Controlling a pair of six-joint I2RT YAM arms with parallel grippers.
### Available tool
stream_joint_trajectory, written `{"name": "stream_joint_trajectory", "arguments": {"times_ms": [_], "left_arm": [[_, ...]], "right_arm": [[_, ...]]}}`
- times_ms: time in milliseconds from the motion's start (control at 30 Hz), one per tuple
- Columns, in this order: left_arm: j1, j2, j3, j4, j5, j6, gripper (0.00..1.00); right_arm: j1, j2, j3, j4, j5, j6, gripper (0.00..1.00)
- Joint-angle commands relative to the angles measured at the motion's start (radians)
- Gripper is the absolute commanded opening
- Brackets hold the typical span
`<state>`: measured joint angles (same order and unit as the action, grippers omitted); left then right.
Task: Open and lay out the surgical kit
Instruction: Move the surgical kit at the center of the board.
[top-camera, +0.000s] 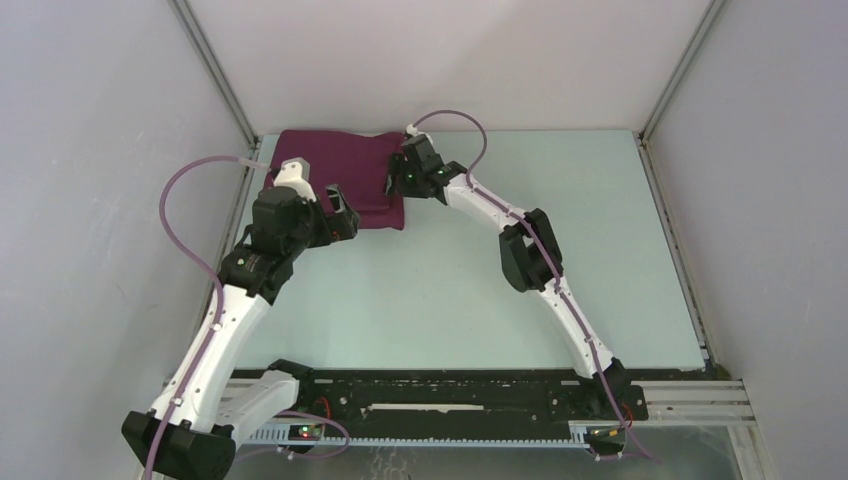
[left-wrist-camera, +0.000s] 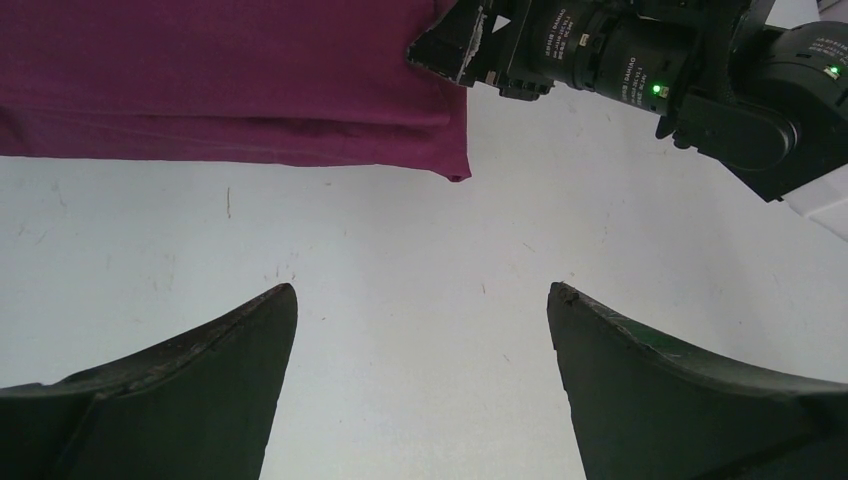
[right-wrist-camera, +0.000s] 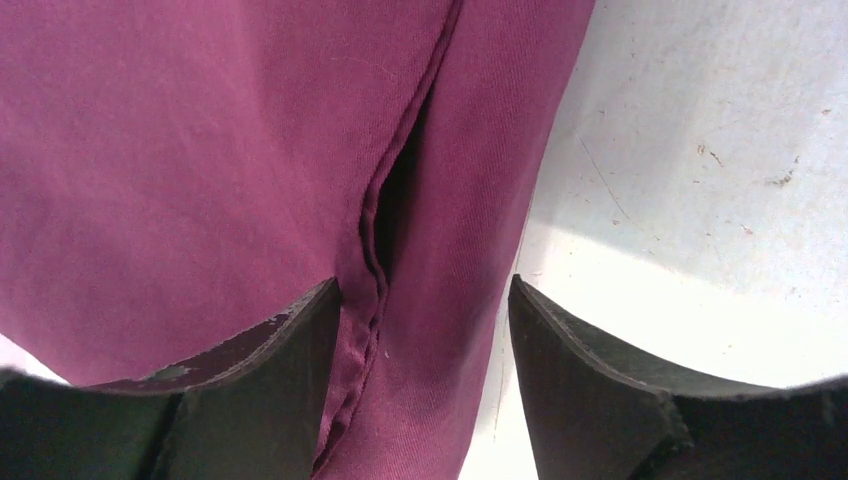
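Note:
The surgical kit (top-camera: 345, 170) is a closed maroon cloth bundle lying at the table's back left. In the right wrist view its folded flap and seam (right-wrist-camera: 385, 230) run down between the fingers. My right gripper (top-camera: 395, 177) sits at the bundle's right edge. Its jaws (right-wrist-camera: 425, 290) are open and straddle that edge, one finger on the cloth (right-wrist-camera: 200, 150) and the other over bare table. My left gripper (top-camera: 345, 212) hovers just in front of the bundle's near edge. It (left-wrist-camera: 420, 300) is open wide over bare table, short of the cloth (left-wrist-camera: 230, 80).
The pale table (top-camera: 450, 280) stretches right and forward of the bundle. White enclosure walls (top-camera: 120, 120) stand close on the left and back. The right arm's wrist (left-wrist-camera: 640, 70) is in the left wrist view, beside the cloth's near right corner (left-wrist-camera: 455, 175).

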<state>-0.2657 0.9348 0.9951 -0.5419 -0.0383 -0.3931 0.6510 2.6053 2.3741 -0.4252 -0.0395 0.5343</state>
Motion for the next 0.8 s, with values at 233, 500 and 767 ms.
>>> {"name": "stream_joint_trajectory", "arguments": {"times_ms": [233,500,767], "left_arm": [[0.01,-0.008,0.007,0.007,0.003,-0.007,1.0],[0.01,-0.01,0.008,0.001,0.002,-0.006,1.0],[0.01,-0.013,0.003,-0.001,-0.004,-0.004,1.0]], "right_arm": [[-0.001,0.011,0.072,0.056,-0.039,0.023,0.51],[-0.012,0.038,0.114,0.049,-0.075,0.028,0.3],[-0.025,0.013,0.113,0.019,-0.051,0.023,0.0]]}}
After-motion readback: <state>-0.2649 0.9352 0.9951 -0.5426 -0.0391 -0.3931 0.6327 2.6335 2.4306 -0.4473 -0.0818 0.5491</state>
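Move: Just below the right fingers, about 1 cm down, runs the right-hand edge strip of the surgical kit; the kit's middle is some 11 cm to that hand's left, about 2 cm farther out and 1 cm lower. The kit's near right corner is roughly 10 cm back and 2 cm to the right of that hand. From the idle left hand the kit's middle lies about 24 cm ahead, 5 cm left and 19 cm below. Closing from about three-quarters open to some two-fifths, the right fingers draw together on the maroon cloth along the kit's right edge and pinch its folded strip between the tips, the grip effort rising once they stop. The hand stays almost in place, easing only about half a centimetre forward, still angled down and forward-left. ##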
